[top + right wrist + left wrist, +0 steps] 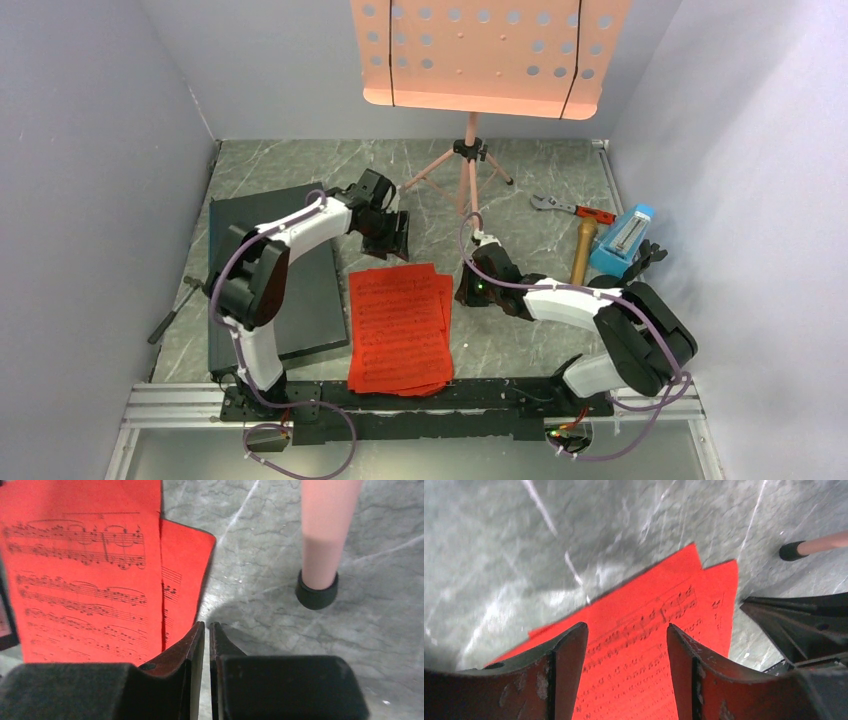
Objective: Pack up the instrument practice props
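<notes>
The red sheet-music pages (400, 325) lie flat in a loose stack between the arms. My left gripper (392, 240) hovers over their far edge, open, with only the pages (644, 645) showing between its fingers. Just right of the stack, my right gripper (468, 290) is low over the table; its jaws (207, 625) are shut to a thin slit on nothing. The pink music stand's desk (480, 55) rises at the back on its tripod (468, 170), one leg (322, 540) just ahead of the right gripper. The gold microphone (582, 250) and blue metronome (622, 240) lie far right.
A large dark slab (310, 300) lies on the left, under the left arm. A red-handled wrench (572, 208) rests behind the microphone. Grey walls close in both sides and the back. The right gripper's dark body (804, 625) shows at the edge of the left wrist view.
</notes>
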`<state>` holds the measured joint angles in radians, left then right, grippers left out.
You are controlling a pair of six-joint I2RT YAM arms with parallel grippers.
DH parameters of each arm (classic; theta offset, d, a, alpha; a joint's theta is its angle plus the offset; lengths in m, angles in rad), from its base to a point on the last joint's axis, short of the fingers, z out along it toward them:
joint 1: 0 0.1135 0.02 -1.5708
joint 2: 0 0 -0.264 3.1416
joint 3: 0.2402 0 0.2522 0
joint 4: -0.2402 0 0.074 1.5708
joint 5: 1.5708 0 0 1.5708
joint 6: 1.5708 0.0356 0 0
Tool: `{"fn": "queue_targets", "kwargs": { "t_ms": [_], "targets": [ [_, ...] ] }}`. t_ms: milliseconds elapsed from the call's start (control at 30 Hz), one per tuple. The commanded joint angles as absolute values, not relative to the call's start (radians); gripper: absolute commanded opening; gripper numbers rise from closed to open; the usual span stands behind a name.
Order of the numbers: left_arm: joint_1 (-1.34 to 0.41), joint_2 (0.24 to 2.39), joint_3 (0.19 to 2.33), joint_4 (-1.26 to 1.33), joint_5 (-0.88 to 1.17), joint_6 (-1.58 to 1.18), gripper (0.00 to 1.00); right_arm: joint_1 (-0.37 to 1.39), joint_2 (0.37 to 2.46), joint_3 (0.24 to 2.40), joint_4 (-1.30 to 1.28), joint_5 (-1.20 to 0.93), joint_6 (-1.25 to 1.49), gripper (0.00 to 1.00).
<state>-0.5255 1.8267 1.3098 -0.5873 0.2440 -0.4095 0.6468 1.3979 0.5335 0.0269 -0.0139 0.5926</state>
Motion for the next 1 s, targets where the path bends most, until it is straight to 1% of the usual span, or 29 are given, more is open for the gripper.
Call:
{"fn": "queue_targets", "kwargs": {
  "t_ms": [0, 267, 667, 800, 967],
  "targets": [
    [-0.529, 1.911, 1.417, -0.514, 0.323, -0.297, 0.65, 0.653, 1.431, 0.511, 0.15, -0.047, 0.682, 0.13],
    [-0.547, 2.021, 1.451, -0.501, 0.462, -0.234, 0.64, 0.652, 1.512, 0.52, 0.211, -0.075, 0.7, 0.13],
    [-0.575, 2.056, 1.454, -0.529, 0.587, -0.184, 0.62, 0.651, 1.596, 0.58, 0.24, -0.096, 0.672, 0.12],
    [-0.58, 2.056, 1.468, -0.538, 0.591, -0.18, 0.62, 0.651, 1.602, 0.592, 0.241, -0.095, 0.668, 0.12],
    [-0.581, 2.018, 1.481, -0.543, 0.538, -0.183, 0.62, 0.65, 1.569, 0.601, 0.213, -0.081, 0.648, 0.12]
  ]
}}
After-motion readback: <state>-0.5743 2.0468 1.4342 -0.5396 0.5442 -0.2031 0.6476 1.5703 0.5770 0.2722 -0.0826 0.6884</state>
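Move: The loose stack of red sheet music has its middle roughly 16 cm back of the left hand, 2 cm right and 5 cm below; from the low, closed right hand it is about 13 cm left and 6 cm back, 1 cm below. The stand's front foot stands some 6 cm right and 4 cm ahead of the right hand. The dark case lies about 26 cm left and 6 cm back of the left hand. The sheet music is squared from two sides: the right hand's closed fingertips push along the table against the right edge of the lower sheet, some 4 cm left and 3 cm forward. The half-open left hand first reaches 2.5 cm forward while sinking, then draws back about 4 cm and sweeps right to the far right corner, turning 20 degrees clockwise, one finger beyond the far edge and the other over the paper. ##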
